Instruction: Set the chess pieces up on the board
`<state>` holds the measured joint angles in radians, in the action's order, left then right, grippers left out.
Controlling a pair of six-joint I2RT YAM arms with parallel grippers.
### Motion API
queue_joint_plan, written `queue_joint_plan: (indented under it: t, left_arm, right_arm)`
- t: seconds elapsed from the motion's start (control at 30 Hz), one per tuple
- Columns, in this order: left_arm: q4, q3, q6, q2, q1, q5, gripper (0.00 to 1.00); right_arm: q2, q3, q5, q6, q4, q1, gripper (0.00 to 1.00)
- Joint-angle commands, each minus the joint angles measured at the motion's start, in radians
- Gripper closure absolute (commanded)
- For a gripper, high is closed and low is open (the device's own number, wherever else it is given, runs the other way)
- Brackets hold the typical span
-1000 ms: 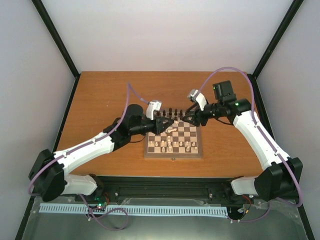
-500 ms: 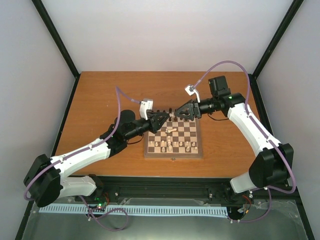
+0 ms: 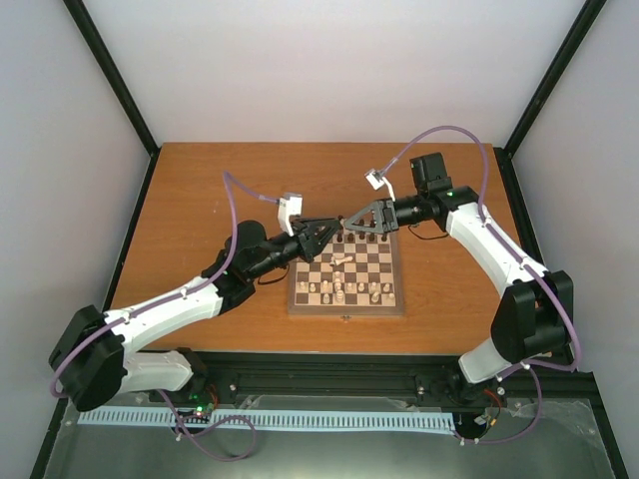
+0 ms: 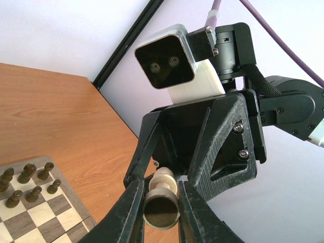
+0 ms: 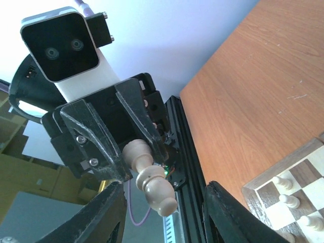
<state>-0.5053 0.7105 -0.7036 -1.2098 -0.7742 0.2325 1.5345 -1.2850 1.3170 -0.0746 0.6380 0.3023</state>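
Observation:
My left gripper (image 3: 327, 233) is shut on a cream chess piece (image 4: 162, 205), gripped near its base and held level in the air over the board's far edge. The piece's head (image 5: 152, 179) sticks out between the fingers of my right gripper (image 5: 164, 215), which stand open on either side without touching it. The two grippers meet tip to tip; the right gripper (image 3: 356, 226) faces left. The board (image 3: 346, 311) lies below with cream pieces (image 3: 344, 290) in its near rows. Dark pieces (image 4: 25, 174) stand along its far edge. One cream piece (image 3: 341, 259) lies on its side mid-board.
The board sits on a brown wooden table (image 3: 220, 190) with bare wood all round it. Black frame posts (image 3: 115, 85) rise at the table's back corners. Purple cables (image 3: 439, 135) loop off both wrists.
Both grippers have risen a little higher over the board's far rows and come together tip to tip. The left one carries the cream piece; the right one has swung left around its head.

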Motion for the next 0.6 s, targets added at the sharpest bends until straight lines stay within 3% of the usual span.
queue_joint_plan:
  t: [0.0,0.57]
  left_arm:
    - [-0.095,-0.006,-0.030,-0.027,-0.002,0.016,0.87]
    - [-0.119,-0.002,-0.040,-0.062,-0.014,0.023,0.87]
  right_arm:
    - [0.001,0.010,0.067,-0.036,-0.042,-0.003,0.58]
    - [-0.019,0.025,0.084,-0.062,-0.077,-0.003,0.78]
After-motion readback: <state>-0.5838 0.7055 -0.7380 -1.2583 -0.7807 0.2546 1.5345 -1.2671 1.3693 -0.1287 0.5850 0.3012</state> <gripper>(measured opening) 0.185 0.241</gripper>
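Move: The white piece is held out sideways in mid-air in the left fingers, its middle about 2 cm right and 1 cm ahead of that hand. From the right hand that same piece is about 1 cm to the left, head end already between the open fingers. Counted from the left hand, a toppled white piece lies on the board about 10 cm ahead, 4 cm right and some 26 cm below. The white piece, still gripped by the left fingers, is eased about 1 cm to the right, further in between the right fingers. The right hand stays almost in place, rising only about half a centimetre, while its fingers close by nearly half their gap around the head end; whether they already pinch can't be seen. ##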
